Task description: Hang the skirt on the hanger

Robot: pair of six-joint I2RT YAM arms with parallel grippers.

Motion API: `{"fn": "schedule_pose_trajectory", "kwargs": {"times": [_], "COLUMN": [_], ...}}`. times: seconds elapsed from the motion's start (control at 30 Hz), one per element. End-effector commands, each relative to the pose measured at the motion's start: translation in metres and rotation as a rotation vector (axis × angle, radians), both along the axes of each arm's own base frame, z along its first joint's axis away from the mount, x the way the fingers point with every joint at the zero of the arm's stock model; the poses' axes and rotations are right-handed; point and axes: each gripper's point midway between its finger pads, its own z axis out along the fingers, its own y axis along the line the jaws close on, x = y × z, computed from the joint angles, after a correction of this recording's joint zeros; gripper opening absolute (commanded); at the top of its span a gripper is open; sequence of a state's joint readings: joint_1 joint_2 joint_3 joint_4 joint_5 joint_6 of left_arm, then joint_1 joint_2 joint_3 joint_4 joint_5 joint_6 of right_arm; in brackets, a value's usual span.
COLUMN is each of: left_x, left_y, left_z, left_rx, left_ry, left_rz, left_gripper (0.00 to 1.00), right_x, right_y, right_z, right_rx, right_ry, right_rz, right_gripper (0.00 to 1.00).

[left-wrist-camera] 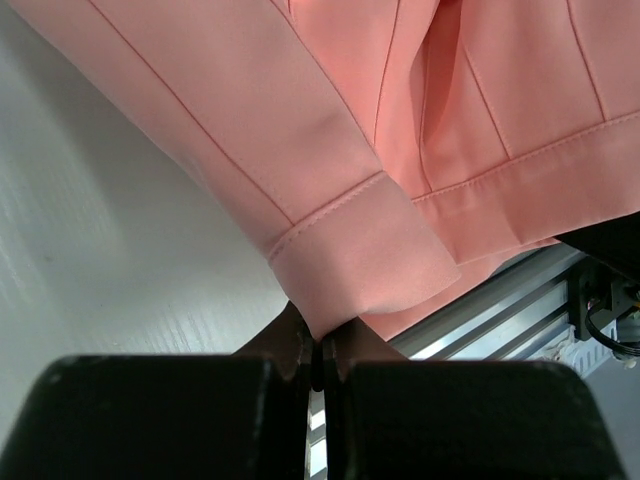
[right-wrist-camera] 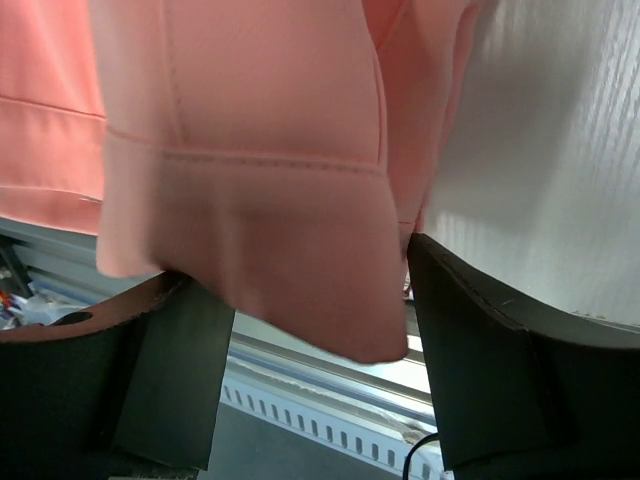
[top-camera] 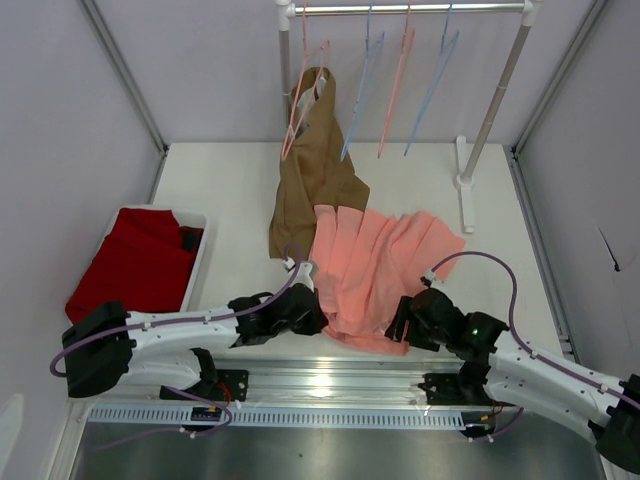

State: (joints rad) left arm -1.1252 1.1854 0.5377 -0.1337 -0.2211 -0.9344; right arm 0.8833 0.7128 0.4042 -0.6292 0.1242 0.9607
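Observation:
The salmon-pink pleated skirt (top-camera: pixel 375 265) lies spread on the table's near middle, its front edge just short of the rail. My left gripper (top-camera: pixel 314 308) is at the skirt's near left corner, shut on the folded hem (left-wrist-camera: pixel 350 260); in the left wrist view the gripper (left-wrist-camera: pixel 322 335) pinches that corner. My right gripper (top-camera: pixel 404 326) is at the skirt's near right edge. In the right wrist view it (right-wrist-camera: pixel 305 285) stands open, and a flap of skirt (right-wrist-camera: pixel 250 170) droops loosely between its fingers. A pale-blue hanger (top-camera: pixel 362 92) hangs on the rail at the back, with a second one (top-camera: pixel 432 90) to its right.
A brown garment (top-camera: pixel 315 175) hangs from a pink hanger (top-camera: pixel 298 110) and overlaps the skirt's far left. Another pink hanger (top-camera: pixel 397 90) is on the rail. The rack's post (top-camera: pixel 495 100) and foot (top-camera: pixel 466 195) stand at back right. A white bin holds a dark red cloth (top-camera: pixel 135 262) at left.

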Motion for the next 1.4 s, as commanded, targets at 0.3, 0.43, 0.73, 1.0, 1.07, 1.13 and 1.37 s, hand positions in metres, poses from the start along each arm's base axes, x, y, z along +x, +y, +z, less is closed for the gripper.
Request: {"fn": "schedule_pose_trajectory", "kwargs": {"times": [0.3,0.43,0.73,1.0,1.07,1.13,1.37], "left_x": [0.001,0.001,-0.024,-0.02,-0.017,-0.015,-0.014], "left_y": [-0.005,-0.007,-0.045,-0.017,-0.006,0.002,0.041], "left_z": [0.011,0.022,0.151,0.296,0.325,0.338,0.378], "left_rx": [-0.04,-0.061,-0.351,-0.816,-0.966,-1.058,-1.387], "left_ry": [-0.023,-0.038,-0.081,-0.204,-0.235,-0.256,-0.382], "left_rz": [0.006,-0.009,-0.489,-0.589,-0.593,-0.592,-0.584], "left_gripper": [0.0,0.0,0.0,0.0,0.0,0.0,0.0], "right_x": [0.001,0.008,0.07,0.096,0.101,0.102,0.115], "right_y": [-0.012,-0.009,0.033,0.035,0.033,0.028,-0.013], "right_z": [-0.026,-0.023,0.174,0.31,0.331,0.354,0.353], "right_rx": [-0.029,-0.027,0.132,0.316,0.427,0.58,0.932], "right_ry": [0.007,-0.03,-0.454,-0.646,-0.669,-0.688,-0.641], "right_rz": [-0.147,-0.143,0.138,0.297,0.331,0.362,0.313], "right_gripper": [0.64,0.37,0.0,0.0,0.0,0.0,0.0]}}
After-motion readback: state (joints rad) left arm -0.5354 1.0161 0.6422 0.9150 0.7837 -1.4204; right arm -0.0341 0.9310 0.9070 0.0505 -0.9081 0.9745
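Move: The waistband's right corner lies between the right hand's open fingers, about 3 cm below it, 1 cm back and 1 cm right. The rest of the pink skirt spreads ahead, its middle some 14 cm forward and 4 cm left; the brown skirt's near hem is roughly 13 cm forward and 21 cm left. From the left hand, already pinching the waistband's left corner, the right corner lies about 18 cm right, 3 cm back and 3 cm lower. The right hand sinks about 3 cm over the waistband's right corner, easing slightly back and right, and shuts its fingers on it while the left hand waits, keeping its pinch on the left corner. Then both lift quickly by some 30 cm, the right one also carrying its corner about 15 cm forward towards the hangers while the left goes almost straight up, and both wrists swing from pointing down to roughly level so that the fingers face each other across the skirt. ##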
